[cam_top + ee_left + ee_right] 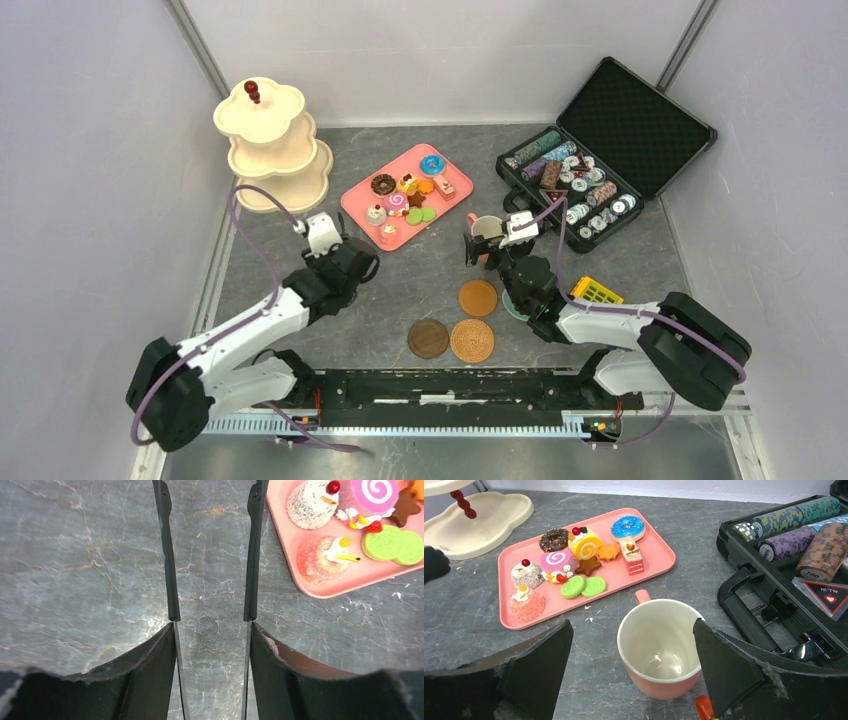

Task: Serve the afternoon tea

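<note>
The cream three-tier stand with its red knob is at the back left. A pink tray holds several toy pastries. A pink cup stands upright and empty to the right of the tray, its handle turned toward it. My right gripper is open around the cup; its right finger sits at the rim and its left finger stands well apart. Three brown coasters lie near the front. My left gripper hovers over bare table, just left of the tray's near corner. It is open with nothing between its fingers.
An open black case of striped poker chips lies at the back right, close to the cup. A yellow gridded block sits by the right arm. Grey walls close in the table on both sides.
</note>
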Robot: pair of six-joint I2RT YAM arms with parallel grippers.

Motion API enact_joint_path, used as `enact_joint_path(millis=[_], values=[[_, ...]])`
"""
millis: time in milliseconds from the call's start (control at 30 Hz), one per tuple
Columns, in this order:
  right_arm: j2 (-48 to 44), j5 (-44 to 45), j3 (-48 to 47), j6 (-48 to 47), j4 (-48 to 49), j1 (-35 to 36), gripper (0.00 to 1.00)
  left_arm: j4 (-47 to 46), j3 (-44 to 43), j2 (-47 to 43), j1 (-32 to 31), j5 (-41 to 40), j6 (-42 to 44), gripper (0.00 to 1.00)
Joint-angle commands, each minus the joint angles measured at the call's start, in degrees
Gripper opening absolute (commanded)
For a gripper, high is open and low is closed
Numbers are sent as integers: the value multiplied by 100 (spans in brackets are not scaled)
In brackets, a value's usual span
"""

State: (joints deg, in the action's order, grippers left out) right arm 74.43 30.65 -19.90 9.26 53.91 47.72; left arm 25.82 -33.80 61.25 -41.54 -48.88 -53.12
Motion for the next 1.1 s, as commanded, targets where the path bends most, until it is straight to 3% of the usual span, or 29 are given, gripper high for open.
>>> enact_joint_path(millis=[0,200,433,767,1067], values=[[50,85,-185,-41,49,-25,98,1169,-837,-562,565,1076,1221,59],[92,52,-243,-12,-28,-26,98,2291,-2003,-891,1090,2314,2088,58],[120,27,-318,1,-131,-26,98,3434,-3985,-24,1414,3069,3214,60],[-74,-327,-369,-154,-232,-25,98,3230,-4716,834,1666,4355,3313,58],[-708,-31,-1709,-862,-2711,-71,98,2632,-5289,1950,1666,4657,3560,57]])
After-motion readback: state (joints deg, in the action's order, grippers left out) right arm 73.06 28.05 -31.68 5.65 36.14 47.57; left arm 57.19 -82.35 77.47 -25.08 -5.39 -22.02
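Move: The left hand already holds the open tongs; the middle of the pink pastry tray lies roughly 12 cm ahead of this hand and 14 cm to its right, some 12 cm below. The nearest sweets from this hand are the coral cake, about 4 cm ahead and 10 cm right, and the white cake, 8 cm ahead and 7 cm right. From the empty right hand, the tray is about 9 cm ahead, 22 cm left and 17 cm below. Keeping its grip on the open tongs, the left hand first climbs some 16 cm almost straight up, then sinks about 3 cm while swinging right about 6 cm and forward 3 cm towards the tray. Its wrist turns clockwise roughly 30 degrees and tips about 20 degrees farther down. Near the end the empty, wide-open right hand lifts about 3 cm, drifting left and slightly forward. ##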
